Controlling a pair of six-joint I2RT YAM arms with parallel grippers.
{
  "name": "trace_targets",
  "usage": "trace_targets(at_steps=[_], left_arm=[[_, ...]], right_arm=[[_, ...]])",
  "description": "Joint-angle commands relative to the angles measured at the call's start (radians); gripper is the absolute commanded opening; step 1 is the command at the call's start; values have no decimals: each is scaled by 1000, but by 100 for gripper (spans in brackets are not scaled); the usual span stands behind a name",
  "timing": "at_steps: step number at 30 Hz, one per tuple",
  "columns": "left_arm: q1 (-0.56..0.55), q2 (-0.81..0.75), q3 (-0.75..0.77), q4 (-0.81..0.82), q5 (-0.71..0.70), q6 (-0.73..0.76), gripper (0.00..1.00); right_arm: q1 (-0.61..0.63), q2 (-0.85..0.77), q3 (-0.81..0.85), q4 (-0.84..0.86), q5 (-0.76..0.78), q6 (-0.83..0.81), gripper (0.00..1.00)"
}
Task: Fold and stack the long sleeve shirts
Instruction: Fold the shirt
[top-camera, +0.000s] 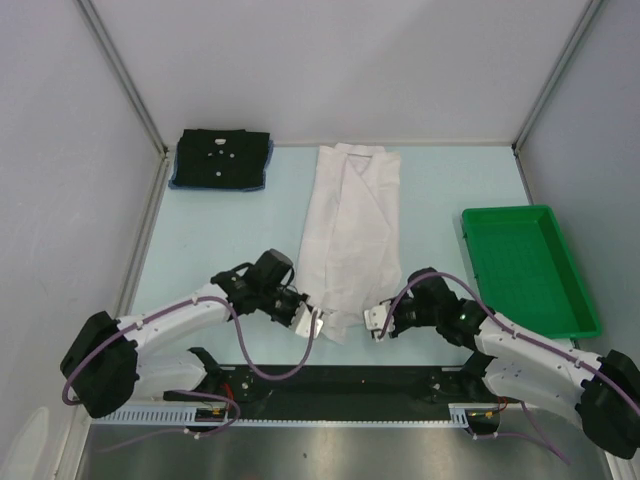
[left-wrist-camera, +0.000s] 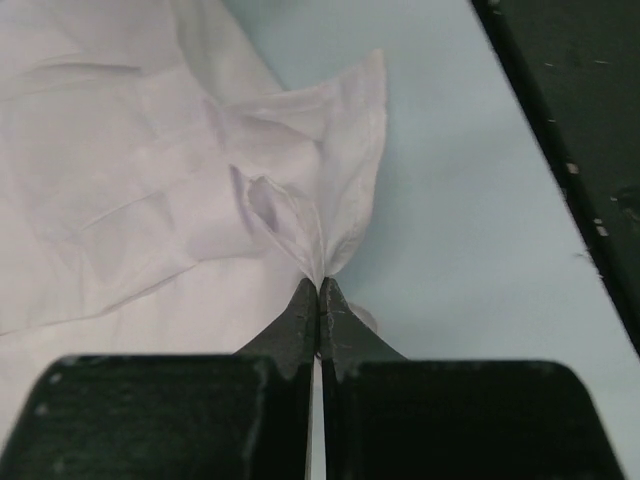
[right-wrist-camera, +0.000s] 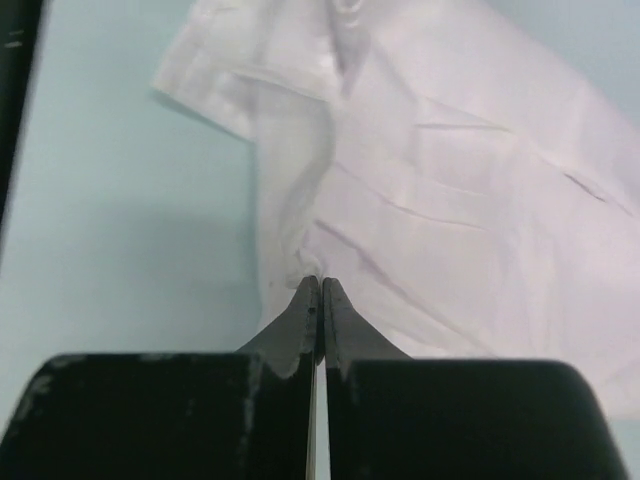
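Note:
A white long sleeve shirt (top-camera: 350, 225) lies lengthwise in the middle of the table, collar at the far end, folded into a narrow strip. My left gripper (top-camera: 313, 322) is shut on its near left corner, and the cloth (left-wrist-camera: 300, 200) bunches into a pinch at my left gripper (left-wrist-camera: 319, 285) in the left wrist view. My right gripper (top-camera: 377, 322) is shut on the near right corner, where creased fabric (right-wrist-camera: 440, 190) gathers at my right gripper (right-wrist-camera: 320, 282). A folded black shirt (top-camera: 221, 158) with small white marks sits at the far left on top of a blue one (top-camera: 176, 181), of which only an edge shows.
A green plastic tray (top-camera: 571, 272) stands at the right. The black base rail (top-camera: 350, 385) runs along the near edge. Grey walls close the left, right and far sides.

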Motion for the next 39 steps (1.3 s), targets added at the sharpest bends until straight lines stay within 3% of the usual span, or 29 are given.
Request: trace_targets(at_steps=[1, 4, 9, 13, 16, 19, 25, 32, 33, 35, 36, 39], left_arm=[[115, 83, 156, -11, 89, -37, 0], [197, 190, 294, -41, 127, -22, 0], [306, 425, 614, -116, 167, -9, 0], [358, 658, 893, -173, 156, -58, 0], [389, 841, 1183, -222, 146, -89, 0], [402, 997, 1352, -253, 124, -89, 0], [409, 1163, 1501, -270, 77, -79, 0], [412, 1215, 1504, -226, 32, -101, 3], [412, 1219, 1509, -207, 27, -112, 4], [415, 1222, 1526, -184, 2, -159, 16], [418, 1217, 1536, -178, 1, -175, 21], [439, 1171, 1561, -169, 1, -268, 47]], right_arm=[[-121, 32, 115, 80, -97, 6, 0], [-248, 106, 200, 120, -168, -4, 0], [-423, 377, 427, 229, -242, 19, 0], [-503, 605, 590, 295, -272, 19, 0], [-562, 771, 702, 339, -289, 1, 0], [-601, 915, 817, 347, -295, -10, 0], [-627, 1078, 946, 312, -311, -41, 0], [-622, 1146, 989, 340, -257, -33, 0], [-621, 1146, 997, 333, -242, -37, 6], [-624, 1134, 1003, 312, -202, -31, 13], [-622, 1123, 1011, 309, -185, -19, 28], [-633, 1066, 1041, 258, -108, 66, 54]])
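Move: Still pinching the shirt's lifted near end by its corners, the left hand has its laying place, the left side of the shirt's upper half, about 37 cm ahead, 4 cm right and 5 cm below. The right hand's place, on the right side, lies roughly 37 cm ahead, 5 cm right and 6 cm below. The collar is some 50 cm ahead and 14 cm right of the left hand, and the dark clothes stack 47 cm ahead and 26 cm left. From the right hand, the green bin's middle is about 13 cm ahead and 37 cm right. Sweeping forward together over the shirt, both hands carry the pinched end some 37 cm towards the collar in a low arc, rising about 8 cm and then sinking nearly as far, with a slight drift right. The wrists swing 25 to 30 degrees, left counter-clockwise and right clockwise, turning the fingers more outward over the table. At the far end both grippers open to over a third to let the cloth go. ##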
